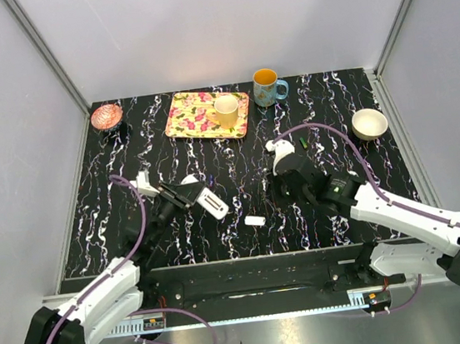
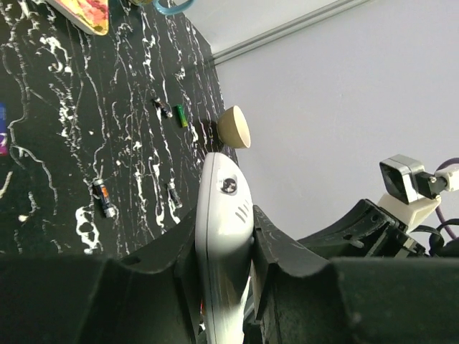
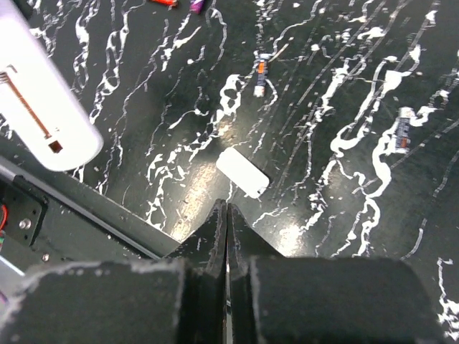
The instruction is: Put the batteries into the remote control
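My left gripper [image 1: 184,196] is shut on the white remote control [image 1: 211,201], which it grips by its long sides. In the left wrist view the remote [image 2: 224,208] stands out past the gripper [image 2: 224,223]. My right gripper [image 1: 270,199] is shut and empty, and its tips [image 3: 226,209] hover just short of a small white oblong piece [image 3: 242,172]. The remote's end [image 3: 43,107] shows at the upper left of the right wrist view. Loose batteries lie on the black marbled table: two [image 3: 260,77] [image 3: 401,129] ahead of the right gripper, others [image 2: 104,198] [image 2: 172,192] further off, one of them green [image 2: 182,116].
At the back stand a blue mug, a pink bowl and a floral tray [image 1: 190,118] holding a yellow cup [image 1: 226,109]. A cream bowl [image 1: 369,123] sits at the right. The small white piece [image 1: 255,220] lies near the front edge.
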`<state>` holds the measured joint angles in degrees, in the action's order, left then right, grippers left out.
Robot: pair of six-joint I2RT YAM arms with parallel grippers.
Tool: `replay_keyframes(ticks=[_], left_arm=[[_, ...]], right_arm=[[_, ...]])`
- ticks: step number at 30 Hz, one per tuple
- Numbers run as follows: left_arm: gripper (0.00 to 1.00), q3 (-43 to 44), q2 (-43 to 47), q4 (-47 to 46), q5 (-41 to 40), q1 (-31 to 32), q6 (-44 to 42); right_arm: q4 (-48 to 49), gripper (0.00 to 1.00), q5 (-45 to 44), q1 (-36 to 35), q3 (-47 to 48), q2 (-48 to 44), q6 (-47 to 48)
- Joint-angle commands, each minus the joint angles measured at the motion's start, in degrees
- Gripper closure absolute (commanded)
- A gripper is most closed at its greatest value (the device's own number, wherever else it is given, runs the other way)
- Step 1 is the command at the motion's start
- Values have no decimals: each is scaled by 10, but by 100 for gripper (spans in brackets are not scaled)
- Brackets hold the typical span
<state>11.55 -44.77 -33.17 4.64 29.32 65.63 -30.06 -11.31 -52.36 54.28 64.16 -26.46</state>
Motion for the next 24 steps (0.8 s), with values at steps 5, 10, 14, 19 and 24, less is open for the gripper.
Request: replay_keyframes(ticks=[5, 10, 14, 19, 24], left_arm=[[100, -76, -14, -214, 78, -47, 43], [100, -27, 15, -22, 93, -47, 5], [100, 49, 38, 156, 111, -48, -80], [100, 63, 112, 209, 122, -48, -108], [100, 80, 169, 269, 123, -48, -117]], right_arm=[[104, 100, 161, 56, -21, 3, 23], [28, 92, 65, 57, 7, 64, 25], [7, 51, 57, 23, 21, 127, 66], [26, 34, 45, 5, 23, 170, 113], [44, 34, 54, -2, 36, 211, 156]])
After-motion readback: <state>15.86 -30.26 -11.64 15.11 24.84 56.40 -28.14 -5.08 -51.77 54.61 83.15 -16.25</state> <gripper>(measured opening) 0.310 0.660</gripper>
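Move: The white battery cover lies flat on the table, about 3 cm ahead of my right hand, 4 cm to its left and 15 cm below. On the table, an orange-banded battery is some 12 cm ahead and 7 cm left of this hand, and a dark battery about 13 cm ahead and 6 cm right. The remote, still held by my left hand, is some 15 cm to the left at my right hand's height. From my left hand the cover is roughly level, 11 cm right and 17 cm below. I lower my right hand about 10 cm towards the white cover, edging slightly left, while the wrist tips the fingers some 20 degrees steeper towards the table. On the way down the shut fingers spread to about two-thirds open, ready above the cover. My left hand keeps its grip on the remote, dips briefly, then rises past its starting height and draws back about 3 cm. ##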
